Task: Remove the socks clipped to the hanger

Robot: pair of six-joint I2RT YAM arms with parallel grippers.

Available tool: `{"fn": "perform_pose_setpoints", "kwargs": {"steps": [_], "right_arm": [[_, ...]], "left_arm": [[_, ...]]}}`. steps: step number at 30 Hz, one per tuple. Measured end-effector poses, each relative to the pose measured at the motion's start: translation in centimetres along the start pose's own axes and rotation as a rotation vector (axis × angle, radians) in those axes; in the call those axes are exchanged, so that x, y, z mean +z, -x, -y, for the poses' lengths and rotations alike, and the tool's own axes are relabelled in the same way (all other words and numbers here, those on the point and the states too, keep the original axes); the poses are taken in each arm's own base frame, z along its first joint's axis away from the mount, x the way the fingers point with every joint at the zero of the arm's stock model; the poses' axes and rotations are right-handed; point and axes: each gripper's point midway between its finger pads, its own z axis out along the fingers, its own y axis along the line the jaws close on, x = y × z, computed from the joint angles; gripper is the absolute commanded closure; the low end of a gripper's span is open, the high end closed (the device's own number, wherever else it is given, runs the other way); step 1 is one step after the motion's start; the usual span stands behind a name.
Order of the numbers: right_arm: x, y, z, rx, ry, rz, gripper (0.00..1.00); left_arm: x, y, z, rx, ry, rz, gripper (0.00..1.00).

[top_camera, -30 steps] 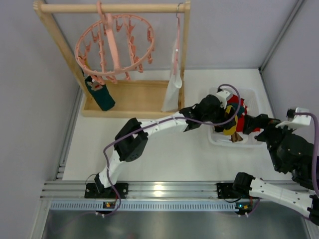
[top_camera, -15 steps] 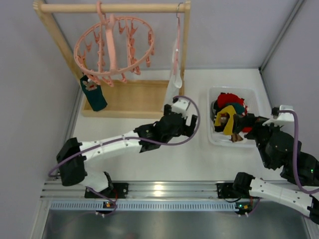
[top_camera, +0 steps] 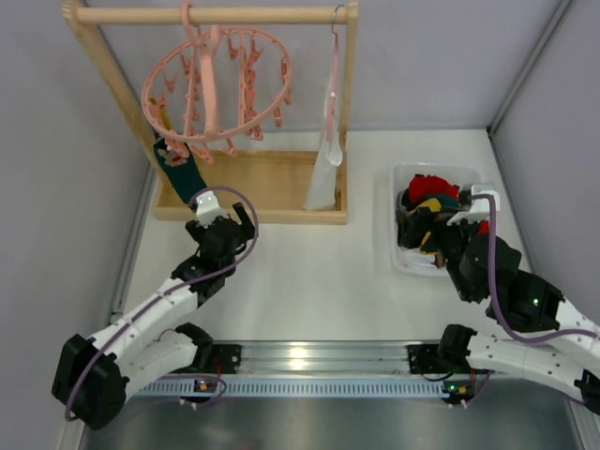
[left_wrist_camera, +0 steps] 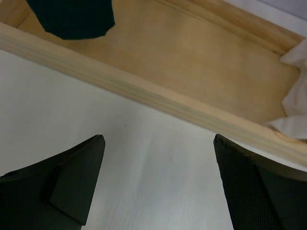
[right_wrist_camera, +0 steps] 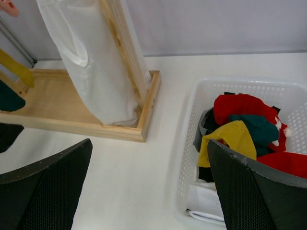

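Observation:
The round pink hanger (top_camera: 216, 89) hangs from the wooden rack's top bar. One dark teal sock (top_camera: 182, 171) is still clipped at its lower left, hanging over the rack base; its toe shows in the left wrist view as the teal sock (left_wrist_camera: 72, 19). A mustard strip (right_wrist_camera: 14, 67) hangs beside it. My left gripper (top_camera: 228, 217) (left_wrist_camera: 158, 139) is open and empty, low over the table just in front of the rack base, below and right of that sock. My right gripper (top_camera: 427, 234) (right_wrist_camera: 148, 143) is open and empty at the basket's left rim.
A white basket (top_camera: 405, 265) (right_wrist_camera: 189, 158) on the right holds red (right_wrist_camera: 240, 108), yellow (right_wrist_camera: 230, 139) and teal socks. The wooden rack base (top_camera: 272, 192) (left_wrist_camera: 192, 62) lies ahead. A white cloth (top_camera: 325, 169) (right_wrist_camera: 91, 62) hangs on a slim hanger by the rack's right post.
My left arm swung from the basket across the table to the front of the rack, its jaws opening wide. My right gripper shifted left over the basket. The sock pile has not grown.

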Motion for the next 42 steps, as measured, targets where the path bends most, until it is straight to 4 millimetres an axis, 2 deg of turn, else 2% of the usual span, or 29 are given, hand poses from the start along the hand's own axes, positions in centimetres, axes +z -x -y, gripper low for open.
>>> {"fn": "perform_pose_setpoints", "kwargs": {"steps": [2, 6, 8, 11, 14, 16, 22, 28, 35, 42], "right_arm": [[0.6, -0.3, -1.1, -0.006, 0.023, -0.006, 0.01], [1.6, -1.6, -3.1, -0.026, 0.072, -0.028, 0.01], [2.1, -2.3, -4.0, -0.048, 0.092, -0.046, 0.01], [2.9, -3.2, -5.4, -0.081, 0.123, -0.07, 0.0], [3.5, -4.2, -6.4, -0.117, 0.148, -0.094, 0.01], [3.8, -4.5, -6.9, -0.132, 0.162, -0.102, 0.01], [4.0, -4.5, -7.8, -0.14, 0.202, -0.097, 0.01], [3.7, -4.8, -7.7, -0.14, 0.225, -0.095, 0.01], [3.2, -4.0, -7.4, -0.118, 0.246, -0.069, 0.01], [3.4, -4.8, -8.3, -0.133, 0.279, -0.094, 0.0]], "left_arm": [[1.3, 0.8, -1.6, -0.035, 0.023, 0.053, 0.01], [3.9, 0.8, -3.1, -0.076, -0.022, 0.126, 0.01], [5.5, 1.1, -4.6, -0.089, -0.021, 0.144, 0.02], [7.2, 2.8, -6.8, -0.098, 0.001, 0.19, 0.01], [8.1, 4.6, -8.7, -0.145, 0.03, 0.256, 0.01], [8.6, 5.2, -9.7, -0.157, 0.054, 0.28, 0.01], [10.5, 5.5, -9.5, -0.055, 0.054, 0.264, 0.01], [12.8, 8.1, -9.2, 0.161, -0.024, 0.275, 0.02], [13.5, 9.5, -13.3, 0.238, 0.041, 0.286, 0.01], [15.4, 9.4, -13.2, 0.352, 0.011, 0.26, 0.01]]}}
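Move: Ahead and to the left of the empty, open left hand hangs the dark green sock, its middle about 18 cm forward, 14 cm left and 5 cm higher. The yellow sock hangs some 7 cm beyond the green one and 4 cm farther left, at about its height. The pink hanger ring's middle is roughly 28 cm ahead, 4 cm left and 22 cm up. From the right hand the green sock lies about 27 cm ahead, 65 cm left and 13 cm lower. Swinging left and forward at nearly level height, some 17 cm left and 14 cm forward, the left hand closes in on the lower end of the green sock, fingers wide open. Its wrist tips up about 10 degrees and rolls left side up some 20. The open right hand shifts about 9 cm left, away from the bin, sinking a little and turning counter-clockwise. ##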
